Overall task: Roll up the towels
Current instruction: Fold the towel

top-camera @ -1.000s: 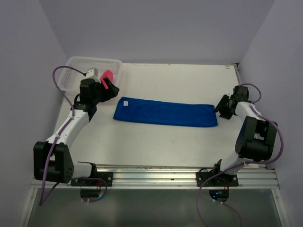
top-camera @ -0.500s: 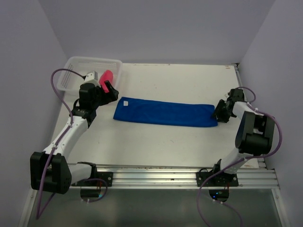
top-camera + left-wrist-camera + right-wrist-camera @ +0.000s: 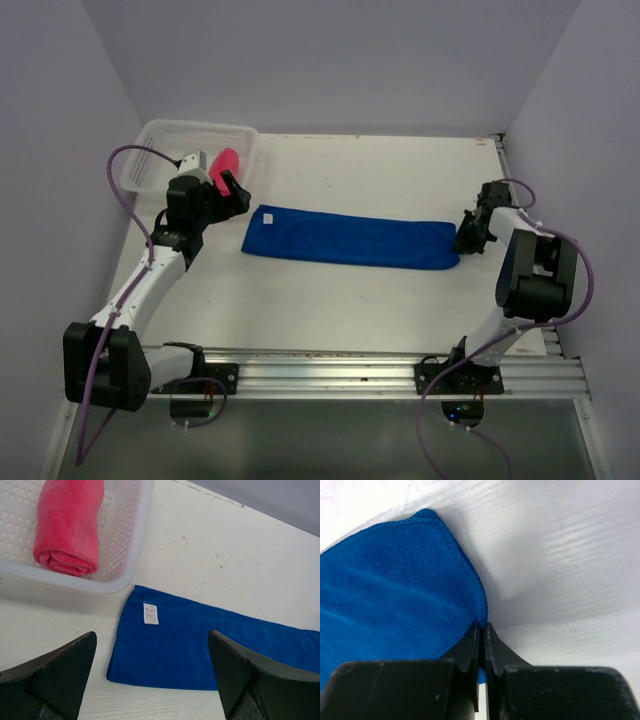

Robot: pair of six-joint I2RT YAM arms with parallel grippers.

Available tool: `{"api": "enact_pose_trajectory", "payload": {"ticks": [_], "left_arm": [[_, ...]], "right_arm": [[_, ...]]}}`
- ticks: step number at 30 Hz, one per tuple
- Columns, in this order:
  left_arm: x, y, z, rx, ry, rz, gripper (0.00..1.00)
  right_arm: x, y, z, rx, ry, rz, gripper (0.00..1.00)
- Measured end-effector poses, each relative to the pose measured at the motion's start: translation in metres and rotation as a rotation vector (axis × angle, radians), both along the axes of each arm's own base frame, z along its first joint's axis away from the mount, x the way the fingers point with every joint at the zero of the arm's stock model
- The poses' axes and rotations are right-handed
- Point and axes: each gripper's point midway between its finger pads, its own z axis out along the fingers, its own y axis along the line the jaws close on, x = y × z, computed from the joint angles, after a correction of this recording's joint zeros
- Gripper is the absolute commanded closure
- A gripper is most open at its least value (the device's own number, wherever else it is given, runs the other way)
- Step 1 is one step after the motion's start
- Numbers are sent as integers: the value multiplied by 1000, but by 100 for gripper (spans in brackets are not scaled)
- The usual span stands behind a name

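Note:
The blue towel [image 3: 348,238] lies flat as a long strip across the table, with a white label [image 3: 151,614] near its left end. My right gripper [image 3: 466,238] is shut on the blue towel's right edge [image 3: 481,605], its fingertips pinching the hem. The pink-red towel [image 3: 67,527] is rolled and lies in the white mesh basket [image 3: 160,140] at the back left. My left gripper [image 3: 152,667] hovers wide open above the blue towel's left end, with nothing between its fingers [image 3: 55,672].
The basket's near wall [image 3: 120,575] stands close to the blue towel's left corner. Purple walls close in the table on the left, back and right. The arms' mounting rail [image 3: 330,365] runs along the near edge.
My right gripper moved in to the blue towel's right edge and shut on it. My left gripper stayed near the basket and opened wider.

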Motion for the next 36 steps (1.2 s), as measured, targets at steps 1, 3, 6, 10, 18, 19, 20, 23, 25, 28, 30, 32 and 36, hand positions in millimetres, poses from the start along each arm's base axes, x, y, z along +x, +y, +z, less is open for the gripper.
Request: {"api": "enact_pose_trajectory", "payload": {"ticks": [1,3,6,10,18,19,20,23,25,28,30,32,36], "left_arm": [[0,0,0,0,0,-1,4],[0,-2,0,-1,0,-6,4],[-1,-4,0,-5,0,-16,4],[-1,-6,0,-8,1,-25,4],[-4,-15,1,-18,2,-60,4],[-4,-16,1,-18,2,-63,4],[-4,-16,1,-19,2,-64,4],[-4,-18,1,-20,2,-69,4],[-4,-18,1,-21,2,-70,4],[-5,-19,1,-24,2,-76,4],[-5,-20,1,-24,2,-78,4],[-5,-21,1,-25,2,-82,4],[-6,-24,1,-26,2,-90,4]], "right_arm": [[-1,-3,1,-16,10,-3,100],[-5,-12,5,-62,38,-12,100],[-7,-26,15,-137,65,-29,100],[-2,-38,47,-208,28,-47,100],[24,0,123,-345,-127,70,100],[28,14,129,-349,-139,108,100],[32,29,134,-351,-149,146,100],[43,71,148,-355,-175,246,100],[52,100,156,-348,-194,303,100],[60,145,161,-337,-201,382,100],[66,177,162,-327,-205,431,100],[73,208,161,-314,-207,475,100],[87,281,149,-274,-217,567,100]]}}
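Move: The blue towel lies flat, stretched sideways, its right end already pinched in the right hand at table level. Its left end, the place the held edge is being folded towards, is about 59 cm to that hand's left and 6 cm farther out; the white tag is some 55 cm left and 10 cm ahead, the red towel roll about 71 cm left and 24 cm ahead. From the left hand, the towel's left end is about 2 cm ahead, 4 cm right and 18 cm below. The blue towel's right end, still pinched in the right hand, is first pulled some 4 cm to the right as it lifts, then swept left over the rest of the towel towards its left end, finishing about 28 cm left, 15 cm up and 9 cm forward of its start. The right hand turns some 30 degrees counter-clockwise, fingers shut. The open left hand drifts about 2 cm right, touching nothing. ##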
